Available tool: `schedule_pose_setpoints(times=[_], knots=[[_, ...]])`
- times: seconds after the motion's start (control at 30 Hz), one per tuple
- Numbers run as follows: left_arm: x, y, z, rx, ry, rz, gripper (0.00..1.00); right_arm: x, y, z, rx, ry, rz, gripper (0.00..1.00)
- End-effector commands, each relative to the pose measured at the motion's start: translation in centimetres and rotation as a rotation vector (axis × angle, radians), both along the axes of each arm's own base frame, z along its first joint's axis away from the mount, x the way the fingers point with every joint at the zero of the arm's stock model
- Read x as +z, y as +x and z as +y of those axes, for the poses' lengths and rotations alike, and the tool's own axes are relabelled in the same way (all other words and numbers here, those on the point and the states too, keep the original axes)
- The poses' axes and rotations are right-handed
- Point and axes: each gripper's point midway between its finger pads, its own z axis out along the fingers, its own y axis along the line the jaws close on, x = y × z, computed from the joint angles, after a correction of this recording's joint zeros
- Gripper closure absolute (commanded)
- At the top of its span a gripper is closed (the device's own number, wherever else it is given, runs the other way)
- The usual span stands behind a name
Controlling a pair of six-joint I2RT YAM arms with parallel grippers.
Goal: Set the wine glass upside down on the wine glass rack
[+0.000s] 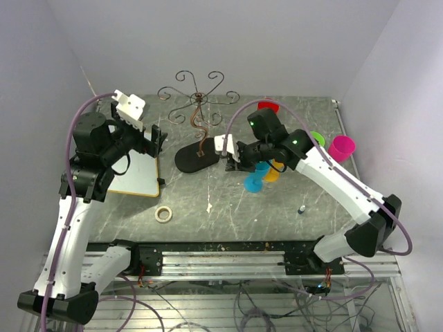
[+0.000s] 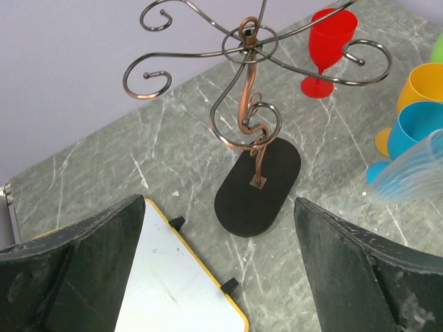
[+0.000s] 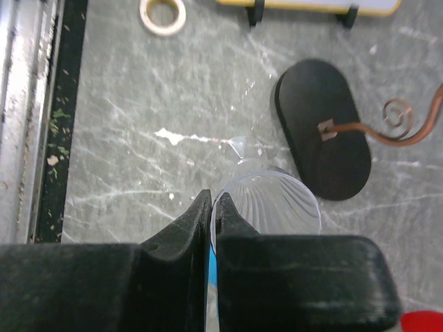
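Note:
The wine glass is clear and ribbed. My right gripper is shut on its rim, one finger inside the bowl and one outside. Its round foot points away from the wrist toward the table. In the left wrist view the wine glass shows tilted at the right edge. The wine glass rack, dark wire scrolls on a wavy stem, stands on its black oval base just left of my right gripper. My left gripper hangs open to the rack's left, nothing between its fingers.
Coloured glasses crowd the right side: red, green, pink, yellow, blue. A yellow-edged white board lies under the left gripper. A tape roll sits near the front edge.

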Motion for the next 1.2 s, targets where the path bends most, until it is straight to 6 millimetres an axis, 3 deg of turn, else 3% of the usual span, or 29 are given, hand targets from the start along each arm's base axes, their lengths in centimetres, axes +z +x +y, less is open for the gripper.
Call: schedule_pose_setpoints(times=[0.0, 0.1, 0.3, 0.43, 0.6, 0.7, 0.83, 1.0, 1.17], knots=[[0.3, -0.7, 1.6, 0.091, -0.015, 0.027, 0.02, 5.7, -2.8, 0.7, 0.093, 0.151, -0.008, 1.0], [0.4, -1.1, 2.5, 0.159, -0.044, 0.057, 0.05, 8.6, -4.3, 1.0, 0.14, 0.228, -0.005, 1.0], [0.9, -3.5, 2.4, 0.138, -0.092, 0.07, 0.07, 15.9, -5.9, 1.5, 0.167, 0.401, -0.026, 1.0], [2.6, -4.7, 1.8, 0.119, -0.175, 0.085, 0.07, 21.1, -6.0, 1.6, 0.151, 0.499, -0.067, 1.0], [5.3, -5.6, 0.5, 0.071, -0.32, 0.132, 0.08, 25.5, -5.1, 2.1, 0.106, 0.586, -0.103, 1.0], [6.1, -5.9, -1.0, 0.0, -0.396, 0.178, 0.1, 27.1, -4.3, 2.5, 0.068, 0.619, -0.105, 1.0], [6.3, -5.8, -2.8, -0.093, -0.469, 0.233, 0.16, 27.6, -3.0, 3.0, 0.019, 0.632, -0.108, 1.0], [5.7, -4.8, -3.0, -0.088, -0.491, 0.259, 0.22, 28.0, -2.6, 2.7, -0.011, 0.647, -0.13, 1.0], [4.9, -4.1, -3.1, -0.082, -0.518, 0.294, 0.34, 28.4, -2.9, 2.0, -0.028, 0.659, -0.152, 1.0]])
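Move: The right hand already pinches the clear wine glass at its rim, off the table, foot slanting down to the left. The open left gripper waits about 25 cm to its left, 6 cm ahead and 13 cm higher. From that left hand, the glass's middle lies some 18 cm right, 6 cm back and 19 cm below; the rack's top is about 10 cm ahead, 12 cm right, nearly level. The blue goblet stands some 9 cm right of the right hand and 16 cm below, barely ahead. The right hand keeps its pinch and lifts the wine glass fast, about 26 cm, drawing back some 5 cm before easing forward again, while it rolls some 35 degrees so the glass's foot swings up towards the left gripper. The left hand backs off and rises about 5 cm, then settles a little forward, right and down, rolling its left side down and tipping its fingers down as they close by roughly a third, still short of touching the foot. ##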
